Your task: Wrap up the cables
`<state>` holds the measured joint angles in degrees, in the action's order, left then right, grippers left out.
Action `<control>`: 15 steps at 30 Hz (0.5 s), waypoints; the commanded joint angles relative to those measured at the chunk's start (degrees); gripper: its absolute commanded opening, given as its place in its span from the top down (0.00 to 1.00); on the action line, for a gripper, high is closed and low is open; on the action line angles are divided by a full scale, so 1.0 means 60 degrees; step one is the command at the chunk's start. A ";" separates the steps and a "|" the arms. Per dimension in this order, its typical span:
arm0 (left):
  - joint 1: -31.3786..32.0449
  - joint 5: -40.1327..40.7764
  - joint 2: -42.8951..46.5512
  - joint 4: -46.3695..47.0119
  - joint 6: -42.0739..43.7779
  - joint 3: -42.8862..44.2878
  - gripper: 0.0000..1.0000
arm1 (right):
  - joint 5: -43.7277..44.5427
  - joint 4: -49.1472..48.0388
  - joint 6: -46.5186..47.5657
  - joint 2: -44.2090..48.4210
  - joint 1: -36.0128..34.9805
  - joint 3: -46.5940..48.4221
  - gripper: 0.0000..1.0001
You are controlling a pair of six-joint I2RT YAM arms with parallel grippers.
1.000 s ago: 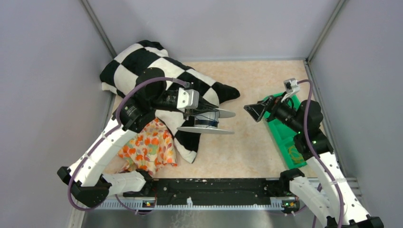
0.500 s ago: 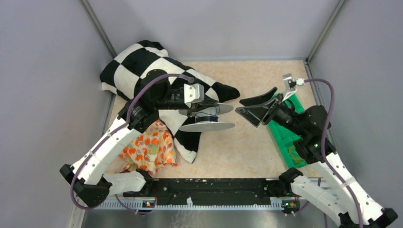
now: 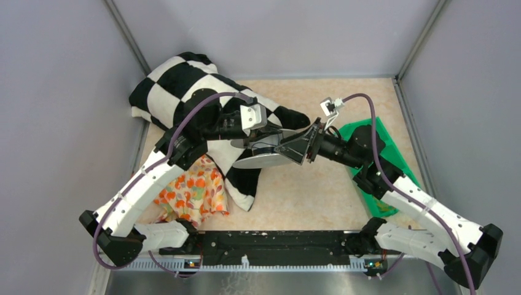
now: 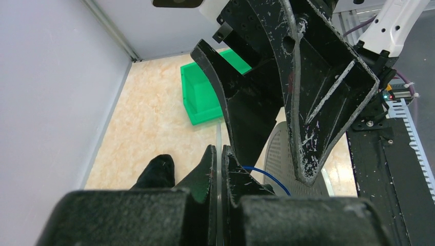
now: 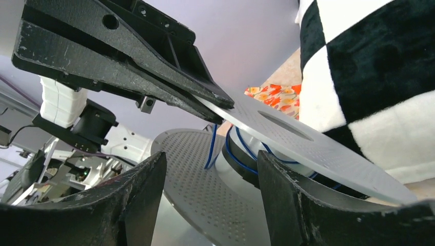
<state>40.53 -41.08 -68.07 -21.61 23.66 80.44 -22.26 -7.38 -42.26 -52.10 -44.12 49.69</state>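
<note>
A grey spool [image 3: 263,161] hangs above the checkered cloth. My left gripper [image 4: 219,149] is shut on the thin edge of the spool's upper flange [image 5: 287,134]. The cable [image 5: 211,148], a thin blue wire, is wound round the hub and loops loosely over the perforated lower flange [image 5: 205,187]; it also shows as the cable [image 4: 269,178] beside my left fingers. My right gripper [image 5: 211,164] is open and level with the spool, the lower flange and hub showing between its fingers, which touch nothing. From above, the right gripper [image 3: 296,147] sits at the spool's right side.
A black-and-white checkered cloth [image 3: 184,80] lies at the back left, with an orange floral cloth [image 3: 193,190] in front of it. A green bin [image 3: 368,178] stands on the right under the right arm. Grey walls close in three sides.
The right arm has swung left from over the green bin to the spool, and its jaws have narrowed somewhat. The left gripper has kept hold of the spool, shifting it slightly.
</note>
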 commanded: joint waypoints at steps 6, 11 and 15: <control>-0.0016 -0.0065 0.0403 0.0847 0.0148 0.0113 1.00 | -0.0154 -0.0570 0.0213 -0.0614 -0.0227 0.0794 0.62; -0.0017 0.0032 0.0464 0.0818 0.0241 0.0090 1.00 | 0.0398 -0.0215 0.0290 -0.0358 -0.0221 0.0673 1.00; -0.0078 0.0122 0.0547 0.0786 0.0289 -0.0005 1.00 | 0.1338 0.0652 0.0659 0.0291 -0.0220 0.0532 1.00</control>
<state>40.53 -40.66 -67.70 -21.52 24.03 80.01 -19.49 -6.63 -41.08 -54.68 -44.75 51.75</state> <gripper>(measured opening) 0.024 0.010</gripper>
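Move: The blue cable runs down from the left fingertips between the right hand's open pads, about 1 cm ahead and 1 cm left of the right hand, level with it. The spool's hub is some 2 cm ahead, 6 cm left and 5 cm lower. The left fingertips, on the flange edge, are roughly 3 cm ahead, 2 cm left and 2 cm above. From the left hand, the cable is about 2 cm back, 1 cm right and 2 cm below. The right hand eases about 1 cm forward and shuts onto the blue cable; the left keeps holding the flange. ##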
